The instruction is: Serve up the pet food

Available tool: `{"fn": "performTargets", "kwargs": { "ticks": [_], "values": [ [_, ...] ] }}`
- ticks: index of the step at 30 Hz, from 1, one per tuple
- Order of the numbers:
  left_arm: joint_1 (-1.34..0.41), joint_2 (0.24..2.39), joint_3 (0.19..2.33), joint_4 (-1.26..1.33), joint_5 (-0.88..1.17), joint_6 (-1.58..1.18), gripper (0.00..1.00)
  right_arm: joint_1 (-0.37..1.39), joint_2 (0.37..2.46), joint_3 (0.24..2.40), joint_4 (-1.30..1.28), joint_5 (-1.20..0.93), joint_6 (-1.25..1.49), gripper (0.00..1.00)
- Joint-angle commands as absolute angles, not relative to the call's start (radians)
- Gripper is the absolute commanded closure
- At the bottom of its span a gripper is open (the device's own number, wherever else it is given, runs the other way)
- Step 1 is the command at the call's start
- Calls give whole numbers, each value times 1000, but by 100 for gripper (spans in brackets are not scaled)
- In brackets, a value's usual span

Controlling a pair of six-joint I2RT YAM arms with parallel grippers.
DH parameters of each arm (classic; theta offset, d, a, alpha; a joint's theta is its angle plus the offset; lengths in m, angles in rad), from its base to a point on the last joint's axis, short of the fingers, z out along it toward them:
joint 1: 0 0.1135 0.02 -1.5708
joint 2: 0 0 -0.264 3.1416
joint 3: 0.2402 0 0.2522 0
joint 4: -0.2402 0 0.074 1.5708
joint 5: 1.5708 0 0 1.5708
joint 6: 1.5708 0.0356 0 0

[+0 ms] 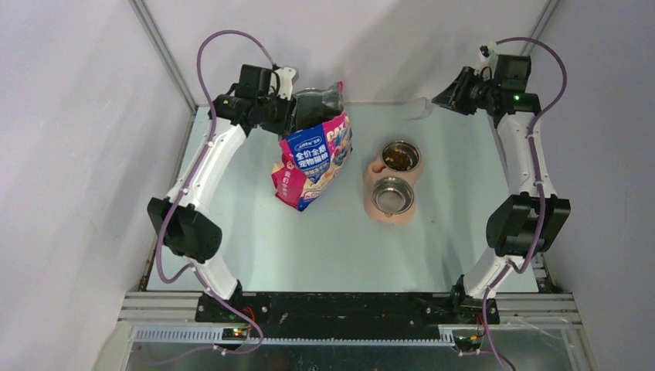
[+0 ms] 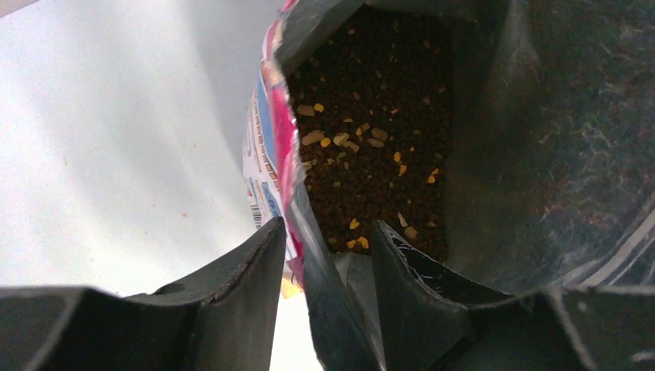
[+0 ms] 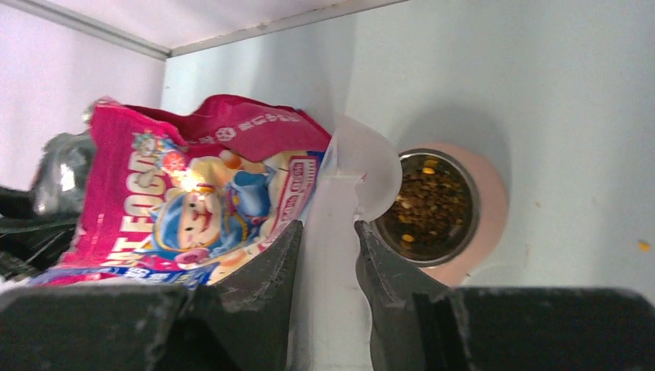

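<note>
The pink and blue bag [image 1: 313, 158] stands open at the back left of the table. Dark brown pet food [image 2: 371, 116] fills its inside. My left gripper [image 2: 328, 224] is open and straddles the bag's rim [image 2: 290, 154], one finger outside and one inside, with a gap left beside the inner finger. Above the table's far right, my right gripper [image 3: 328, 224] is shut on the handle of the clear scoop [image 3: 363, 166]. Pet food [image 3: 429, 205] also lies in the far steel bowl [image 1: 400, 155]. The near steel bowl [image 1: 393, 194] holds none.
Both bowls sit in one pink stand [image 1: 372, 202] right of the bag. A metal frame post [image 1: 166, 58] rises behind the left arm [image 1: 208, 158]. One stray crumb [image 3: 643, 246] lies on the table beyond the stand.
</note>
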State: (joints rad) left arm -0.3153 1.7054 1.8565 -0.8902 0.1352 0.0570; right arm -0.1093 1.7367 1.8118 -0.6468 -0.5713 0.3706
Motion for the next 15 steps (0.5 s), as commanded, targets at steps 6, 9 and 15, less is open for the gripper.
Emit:
{"fn": "performTargets", "kwargs": {
  "ticks": [6,9,15],
  "values": [
    [-302,1768,1962,-890,90,120,65,27,1820,2191,-520,-701,407,100],
    [-298,1782,1996,-906,113,123,81,82,1870,2328,-517,-687,387,100],
    [-298,1761,2010,-900,179,118,88,238,1855,2291,-555,-661,337,100]
  ]
}}
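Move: The left fingers straddle the cat food bag's near-left rim, which lies practically at the hand point; the bag's open mouth is centred about 7 cm ahead, 7 cm to the right and 4 cm lower. From the right hand, which already holds the scoop, that mouth lies some 31 cm left, 2 cm ahead and 6 cm below. The food-filled far bowl is roughly 8 cm left, 5 cm ahead and 25 cm below; the empty near bowl is 10 cm left, 8 cm back. Keeping its grip on the scoop, the right hand swings up and away from the bowls, climbing about 17 cm while travelling some 14 cm left towards the bag's side, its fingers tipping up and turning counter-clockwise. Meanwhile the left hand eases about 2 cm forward and closes from half open to nearly shut, pinching the bag's near-left rim between its fingertips. ##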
